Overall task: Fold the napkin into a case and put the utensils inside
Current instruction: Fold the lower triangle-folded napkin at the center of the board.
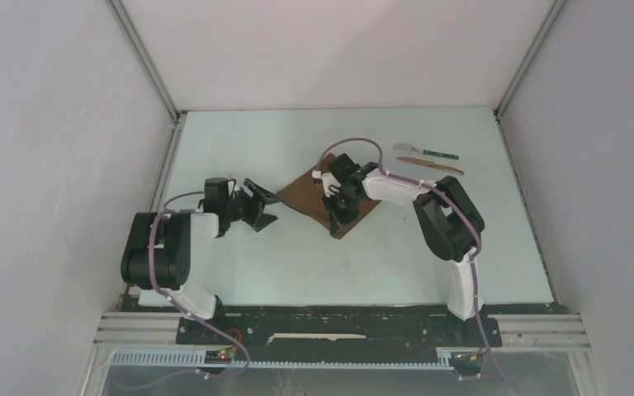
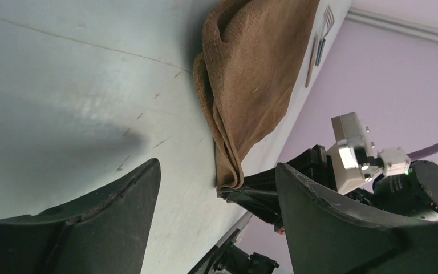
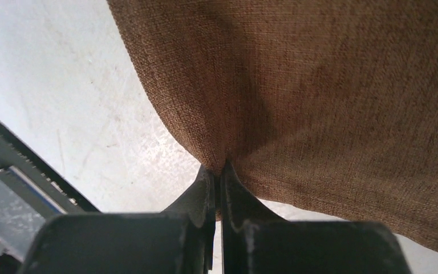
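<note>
The dark-brown napkin lies folded in layers at the table's middle. My right gripper is shut on its near corner, and the right wrist view shows the cloth pinched between the closed fingers. My left gripper stands open just left of the napkin with nothing in it. In the left wrist view its wide fingers frame the layered edge and the right gripper holding the corner. The utensils lie at the back right: a fork with a teal handle and a reddish-brown stick.
The pale table is closed in by white walls on the left, back and right. A black metal rail with the arm bases runs along the near edge. The utensils also show in the left wrist view, fork and stick.
</note>
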`<control>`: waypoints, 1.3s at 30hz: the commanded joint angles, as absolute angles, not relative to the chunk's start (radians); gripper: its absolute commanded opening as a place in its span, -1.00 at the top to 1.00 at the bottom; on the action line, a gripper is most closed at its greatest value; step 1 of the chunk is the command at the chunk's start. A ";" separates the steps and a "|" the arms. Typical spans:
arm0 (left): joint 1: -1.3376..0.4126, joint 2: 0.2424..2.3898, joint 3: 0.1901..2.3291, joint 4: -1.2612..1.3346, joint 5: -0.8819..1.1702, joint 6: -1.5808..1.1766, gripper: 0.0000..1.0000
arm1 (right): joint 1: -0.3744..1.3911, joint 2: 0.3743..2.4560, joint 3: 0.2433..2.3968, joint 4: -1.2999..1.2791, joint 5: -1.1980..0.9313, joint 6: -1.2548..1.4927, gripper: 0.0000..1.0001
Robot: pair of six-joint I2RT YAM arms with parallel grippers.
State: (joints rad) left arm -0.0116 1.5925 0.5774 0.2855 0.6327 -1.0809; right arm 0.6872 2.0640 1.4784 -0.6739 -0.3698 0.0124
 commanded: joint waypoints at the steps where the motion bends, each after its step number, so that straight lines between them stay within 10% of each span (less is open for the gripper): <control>1: -0.068 1.664 0.641 0.444 0.618 -1.187 -0.53 | 0.636 1.967 1.409 -0.538 -0.548 0.075 1.00; 16: -0.127 1.769 0.732 0.465 0.537 -1.232 0.00 | 0.516 1.917 1.317 -0.409 -0.693 0.141 1.00; 28: -0.139 1.666 0.649 0.377 0.465 -1.199 -0.36 | 0.505 1.896 1.306 -0.394 -0.704 0.144 1.00; 39: -0.141 1.765 0.738 0.406 0.480 -1.207 -0.01 | 0.506 1.891 1.290 -0.389 -0.701 0.147 1.00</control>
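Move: My left fingers, part open, aim at the napkin's left corner, about 6 cm ahead, 2 cm to the right and 4 cm below. From the same hand, the napkin's near corner lies about 7 cm back and 18 cm to the right, also 4 cm lower. My right hand already pinches that near corner; from this hand the middle of the napkin lies roughly 12 cm ahead, 1 cm left and 1 cm lower. I reach my left hand right and then mostly forward to the napkin's left corner, narrowing the fingers, back off about 2 cm while they reopen, then ease forward again as they narrow without shutting, about 4 cm forward and 3 cm right overall. Meanwhile my right hand keeps its pinch, lifts the near corner some 3.5 cm and carries it about 2 cm forward, its fingertips swinging left. ##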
